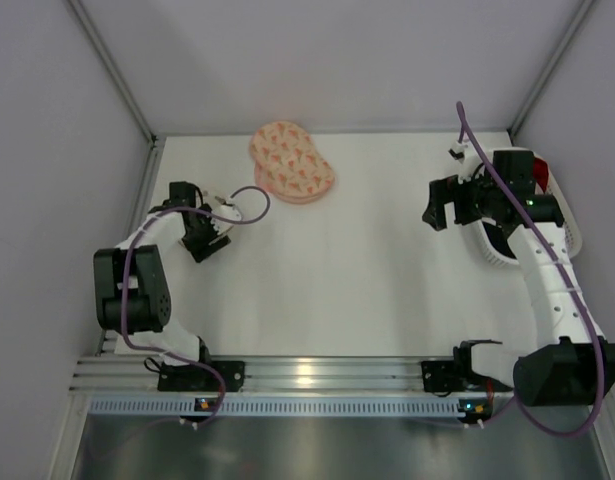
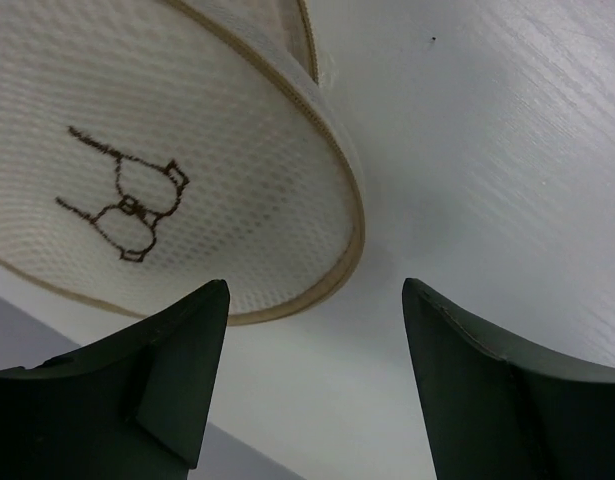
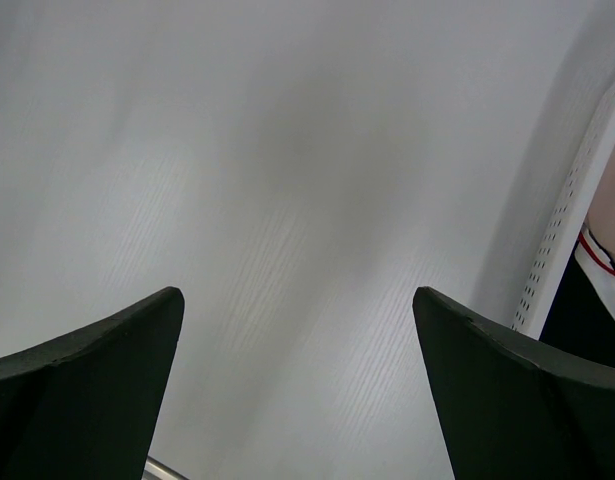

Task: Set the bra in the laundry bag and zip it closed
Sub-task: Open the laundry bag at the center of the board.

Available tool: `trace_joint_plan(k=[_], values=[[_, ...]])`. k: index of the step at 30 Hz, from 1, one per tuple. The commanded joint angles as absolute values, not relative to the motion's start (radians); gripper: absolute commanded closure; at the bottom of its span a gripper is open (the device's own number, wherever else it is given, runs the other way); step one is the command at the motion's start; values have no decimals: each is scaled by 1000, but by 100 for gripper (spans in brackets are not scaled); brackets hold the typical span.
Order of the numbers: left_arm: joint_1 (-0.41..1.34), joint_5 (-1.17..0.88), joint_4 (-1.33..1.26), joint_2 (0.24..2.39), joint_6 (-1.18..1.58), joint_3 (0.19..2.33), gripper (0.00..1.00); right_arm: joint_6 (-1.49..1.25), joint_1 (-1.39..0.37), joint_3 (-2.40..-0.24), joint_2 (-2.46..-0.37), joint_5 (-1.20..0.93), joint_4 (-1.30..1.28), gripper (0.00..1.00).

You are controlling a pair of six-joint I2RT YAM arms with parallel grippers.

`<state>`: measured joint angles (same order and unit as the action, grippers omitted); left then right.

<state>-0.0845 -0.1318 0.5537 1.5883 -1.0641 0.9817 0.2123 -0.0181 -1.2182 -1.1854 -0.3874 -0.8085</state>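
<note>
The laundry bag (image 1: pixel 292 160) is a round pouch lying by my left gripper, left of centre. It looks white and beige from above. In the left wrist view the laundry bag (image 2: pixel 177 160) is white mesh with a beige rim and a stitched bra outline. The bra is the pink, patterned, two-lobed thing lying at the back of the table. My left gripper (image 1: pixel 209 243) (image 2: pixel 315 290) is open just short of the bag's rim, holding nothing. My right gripper (image 1: pixel 439 205) (image 3: pixel 297 295) hangs open over bare table on the right.
A white perforated basket (image 1: pixel 495 252) (image 3: pixel 577 190) sits under the right arm by the right wall, with a dark, red-trimmed item (image 3: pixel 599 290) in it. Grey walls close in the table at the back and both sides.
</note>
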Motion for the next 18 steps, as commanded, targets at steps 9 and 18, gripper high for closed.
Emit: trace_joint_plan(k=[9, 18], values=[[-83, -141, 440, 1715, -1121, 1017, 66, 222, -11, -1229, -1174, -402, -815, 1], [137, -155, 626, 1487, -1016, 957, 100, 219, -11, -1212, -1175, -417, -810, 1]])
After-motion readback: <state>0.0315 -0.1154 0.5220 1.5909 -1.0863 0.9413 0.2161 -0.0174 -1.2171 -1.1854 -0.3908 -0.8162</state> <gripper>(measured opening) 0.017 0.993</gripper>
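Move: The laundry bag lies flat, its middle about 8 cm ahead of the left hand, 2 cm to its left and 3 cm below, with its near rim almost between the open fingers. The peach cloth lies some 25 cm ahead of that hand, 22 cm to its right and about 3 cm lower. From the right hand, the bag is roughly 60 cm to the left, 10 cm ahead and 21 cm below. The left hand sinks about 2 cm, shuts its fingers on the bag's near rim, then pulls right about 4 cm. ##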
